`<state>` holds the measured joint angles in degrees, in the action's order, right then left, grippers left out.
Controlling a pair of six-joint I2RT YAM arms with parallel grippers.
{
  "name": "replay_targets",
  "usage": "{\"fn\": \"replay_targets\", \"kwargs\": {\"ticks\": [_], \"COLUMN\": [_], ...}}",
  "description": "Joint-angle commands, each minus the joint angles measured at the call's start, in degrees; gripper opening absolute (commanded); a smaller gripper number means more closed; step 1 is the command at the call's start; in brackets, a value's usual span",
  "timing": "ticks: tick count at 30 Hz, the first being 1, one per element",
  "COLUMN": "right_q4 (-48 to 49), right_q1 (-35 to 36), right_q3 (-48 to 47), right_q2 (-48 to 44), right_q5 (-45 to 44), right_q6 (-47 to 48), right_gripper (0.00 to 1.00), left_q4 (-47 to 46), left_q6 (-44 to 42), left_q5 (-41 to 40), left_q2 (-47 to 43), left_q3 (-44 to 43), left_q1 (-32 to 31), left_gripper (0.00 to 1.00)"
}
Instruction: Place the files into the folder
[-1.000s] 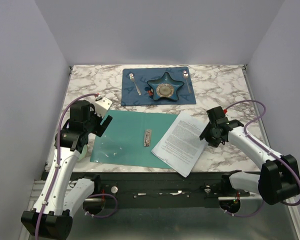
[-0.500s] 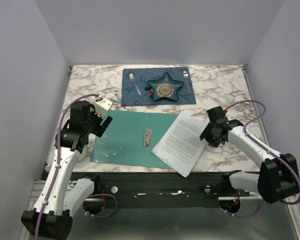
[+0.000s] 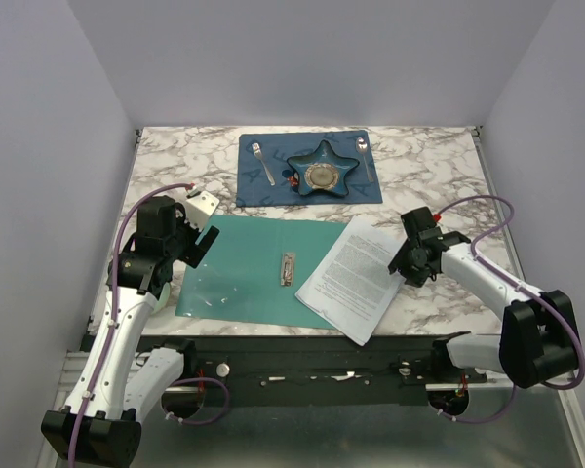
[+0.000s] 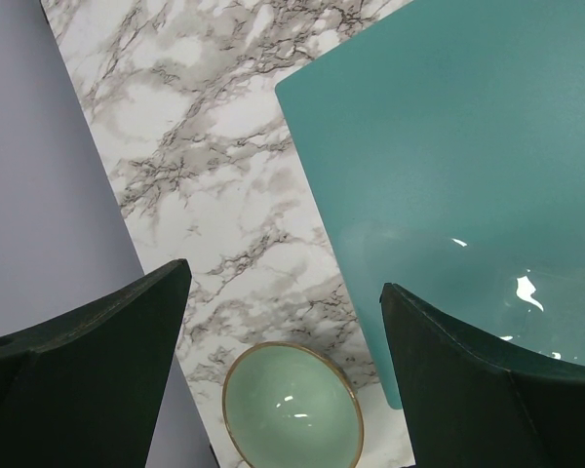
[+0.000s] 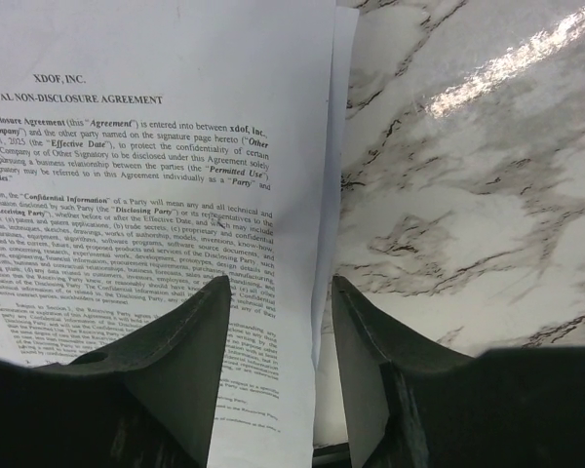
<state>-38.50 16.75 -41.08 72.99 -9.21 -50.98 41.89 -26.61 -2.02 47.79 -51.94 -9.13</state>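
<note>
The teal folder point(image 3: 244, 268) lies open and flat at the table's near middle, its silver clip point(image 3: 289, 268) at the spine. The files point(image 3: 356, 278), white printed sheets, lie skewed at its right, their near left corner over the folder's right edge. My right gripper point(image 3: 403, 263) is low at the sheets' right edge. In the right wrist view it point(image 5: 281, 288) is open and straddles that edge, with the files point(image 5: 156, 175) under one finger and marble under the other. My left gripper point(image 3: 201, 244) hovers open by the folder's far left corner; the left wrist view shows it point(image 4: 283, 283) empty beside the folder point(image 4: 448, 146).
A pale green bowl point(image 4: 291, 405) with a gold rim sits left of the folder, below my left gripper. At the back a dark blue placemat point(image 3: 273, 190) holds a star dish point(image 3: 322, 171), a fork point(image 3: 263, 164) and a spoon point(image 3: 368, 156).
My right arm has crept slightly down at the files' edge. The left arm, the folder and the sheets have not moved.
</note>
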Motion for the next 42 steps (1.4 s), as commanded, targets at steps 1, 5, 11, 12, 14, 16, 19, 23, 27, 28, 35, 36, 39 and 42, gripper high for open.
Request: {"fn": "replay_targets", "kwargs": {"ticks": [1, 5, 11, 12, 14, 16, 19, 23, 27, 28, 35, 36, 39, 42], "right_q4": [1.85, 2.73, 3.96, 4.05, 4.22, 4.92, 5.10, 5.80, 6.68, 7.64, 17.92, 19.59, 24.08, 25.58], "right_q1": [-0.41, -0.41, -0.41, -0.41, -0.41, -0.49, -0.41, -0.32, -0.40, -0.41, -0.32, -0.32, -0.32, 0.03], "right_q3": [0.65, 1.88, 3.11, 3.29, 3.64, 4.25, 4.52, 5.31, 5.75, 6.01, 7.77, 7.33, 3.39, -2.59], "right_q2": [1.19, 1.54, 1.19, 1.10, 0.84, -0.04, -1.00, -2.76, -5.05, -5.75, -19.19, -20.07, -20.26, -17.80], "right_q5": [-0.10, -0.02, 0.34, 0.42, 0.34, 0.51, 0.42, 0.51, 0.95, 1.21, 6.74, 8.40, 16.75, 24.67], "right_q6": [-0.79, -1.40, -2.19, -2.45, -2.54, -2.89, -3.07, -3.25, -2.90, -2.90, 1.05, 2.97, 6.24, 9.84], "right_gripper": [0.53, 0.51, 0.45, 0.45, 0.41, 0.38, 0.29, 0.12, 0.02, 0.01, 0.01, 0.01, 0.01, 0.01], "left_q4": [0.65, 0.65, 0.74, 0.74, 0.74, 0.74, 0.74, 0.56, 0.65, 0.65, 0.30, 0.30, -0.05, -1.19], "left_q6": [-2.39, -2.74, -2.83, -2.92, -2.83, -2.83, -2.83, -2.83, -2.74, -2.66, -0.55, -0.11, 1.38, 2.35], "left_q5": [-0.88, -1.23, -1.05, -0.88, -0.97, -0.97, -0.79, -0.79, -0.79, -0.88, 0.26, 0.61, 1.49, 1.58], "left_q2": [-0.77, -0.86, -0.94, -0.94, -1.03, -1.12, -1.12, -1.21, -1.21, -1.21, -0.59, -0.07, 1.33, 2.65], "left_q3": [-0.88, -0.97, -1.14, -0.97, -0.88, -0.79, -0.53, -0.18, 0.09, 0.44, 2.81, 3.07, 3.78, 4.22], "left_q1": [-0.19, -0.19, -0.19, -0.19, -0.19, -0.19, -0.19, -0.19, -0.19, -0.19, -0.19, -0.19, -0.19, -0.19], "left_gripper": [0.94, 0.94, 0.95, 0.95, 0.95, 0.95, 0.95, 0.95, 0.95, 0.95, 0.97, 0.98, 0.99, 0.99]}}
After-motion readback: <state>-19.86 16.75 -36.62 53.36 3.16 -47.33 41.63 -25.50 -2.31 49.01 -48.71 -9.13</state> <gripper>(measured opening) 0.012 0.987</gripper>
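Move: The right-hand edge of the files runs between my half-open right fingers, right below them and only some 2 cm down. The middle of the files lies about 13 cm to the left and 1 cm nearer me. The open folder's middle is about 33 cm left and 1 cm ahead of my right hand, its metal clip about 30 cm left and 2 cm ahead. From my left hand, that edge is roughly 49 cm right, 3 cm back and 18 cm down. I sink my right hand a further 1.5 cm or so over the files' right edge and shut the half-open fingers across it, the outer finger nudging the edge inward, to the left. Then I lift away empty and quickly, about 12 cm up with some 5 cm left and 4 cm forward, tipping the shut fingers outward by around 30 degrees. At the very end my open left hand sinks about 3 cm. ##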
